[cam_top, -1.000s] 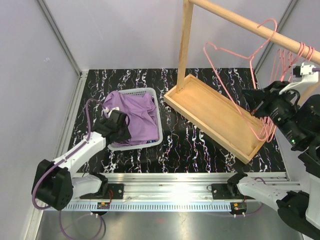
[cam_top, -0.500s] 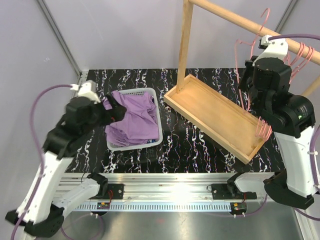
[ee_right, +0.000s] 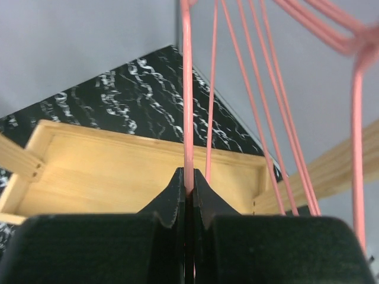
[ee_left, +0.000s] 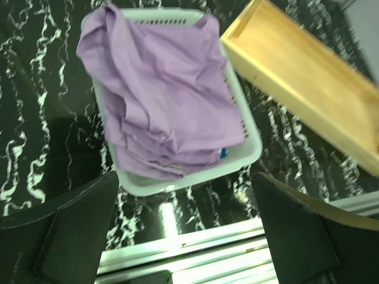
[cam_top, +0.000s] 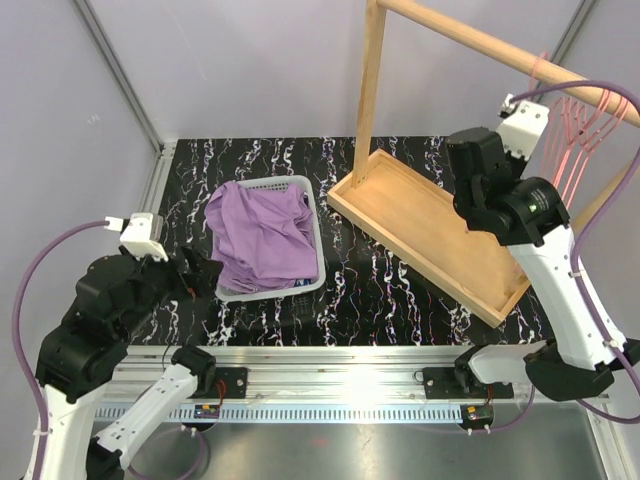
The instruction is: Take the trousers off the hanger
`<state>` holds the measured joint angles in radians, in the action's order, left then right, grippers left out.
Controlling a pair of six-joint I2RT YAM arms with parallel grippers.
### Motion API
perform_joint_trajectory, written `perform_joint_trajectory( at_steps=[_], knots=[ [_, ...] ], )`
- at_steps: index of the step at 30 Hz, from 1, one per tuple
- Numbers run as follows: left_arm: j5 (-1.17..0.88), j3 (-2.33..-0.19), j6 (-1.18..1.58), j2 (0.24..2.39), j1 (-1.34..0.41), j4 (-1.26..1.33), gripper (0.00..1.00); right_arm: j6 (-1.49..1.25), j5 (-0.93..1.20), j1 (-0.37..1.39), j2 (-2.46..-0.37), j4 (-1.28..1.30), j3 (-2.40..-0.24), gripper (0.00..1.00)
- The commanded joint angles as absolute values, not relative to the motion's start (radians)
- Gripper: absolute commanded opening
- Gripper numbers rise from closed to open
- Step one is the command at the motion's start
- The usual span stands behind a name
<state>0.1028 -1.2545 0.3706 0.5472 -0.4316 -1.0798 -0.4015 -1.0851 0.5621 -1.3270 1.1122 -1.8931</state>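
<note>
The lilac trousers (cam_top: 262, 232) lie crumpled in a white basket (cam_top: 318, 250); in the left wrist view they (ee_left: 166, 94) fill the basket (ee_left: 251, 145), and a bit of blue (ee_left: 222, 153) shows under them at the rim. My left gripper (cam_top: 200, 272) is open and empty, raised above the table near the basket's near-left corner, with its fingers (ee_left: 77, 236) wide apart. My right gripper (ee_right: 189, 183) is shut on a bare pink wire hanger (ee_right: 188, 89), up at the wooden rail (cam_top: 470, 40) next to the other pink hangers (cam_top: 575, 125). No cloth hangs on any hanger.
A wooden rack stands at the right with an upright post (cam_top: 369, 90) and a shallow tray base (cam_top: 430, 230). Grey walls close in the black marbled table (cam_top: 380, 285). A metal rail (cam_top: 340, 385) with the arm bases runs along the near edge.
My left arm has lifted off the basket and drawn back to the near left. My right arm has carried the pink hanger up to the rail beside the other hangers.
</note>
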Motion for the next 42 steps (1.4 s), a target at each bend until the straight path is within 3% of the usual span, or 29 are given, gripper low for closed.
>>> perform_joint_trajectory(
  at_steps=[1,9,12,15,17,27,31,35,42],
  knots=[
    [0.129,-1.276,0.285,0.563,-0.434,-1.115,0.99,-0.681,-1.248,0.549,-1.197,1.233,-1.807,0.00],
    [0.210,-1.181,0.297,0.509,-0.434,-1.095,0.99,-0.873,-1.226,0.548,-1.060,1.331,-1.655,0.00],
    [0.251,-1.157,0.320,0.499,-0.434,-1.088,0.99,-0.720,-1.123,0.549,-1.003,1.171,-1.614,0.00],
    [0.330,-1.160,0.347,0.505,-0.434,-1.091,0.99,-0.626,-0.988,0.549,-0.944,1.086,-1.592,0.27],
    [0.392,-1.181,0.356,0.508,-0.434,-1.088,0.99,-0.592,-0.907,0.549,-0.908,1.071,-1.601,0.51],
    [0.678,-1.161,0.383,0.575,-0.434,-0.941,0.99,-0.393,-0.427,0.549,-0.756,1.061,-1.669,1.00],
    [0.756,-1.285,0.394,0.665,-0.434,-1.037,0.99,-0.318,-0.267,0.549,-0.747,1.161,-1.785,0.99],
    [0.821,-1.393,0.365,0.681,-0.434,-1.132,0.99,-0.221,-0.298,0.551,-0.712,1.200,-1.876,0.99],
    [0.672,-1.384,0.278,0.612,-0.433,-1.169,0.99,-0.155,-0.202,0.549,-0.699,1.279,-1.893,0.99]
  ],
)
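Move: The right hand still pinches the emptied pink hanger by its wire, its hook up at the wooden rod, which crosses about 9 cm above and some 3 cm ahead. The hanger bunch it is bound for hangs roughly 8 cm to its right and 6 cm back, 2 cm lower; the tray lies 12 cm ahead, 11 cm left, 38 cm below. From the left hand that bunch is about 65 cm to the right, 9 cm ahead and 8 cm higher. Back and to the right, sinking slightly, the right hand carries the pinched hanger some 9 cm along the rod to the bunch, opens wide to let go, then draws back towards its base, rising and swinging about 45 degrees counter-clockwise. The open left hand shifts some 10 cm left, away from the basket, dipping before it rises and turning counter-clockwise. ##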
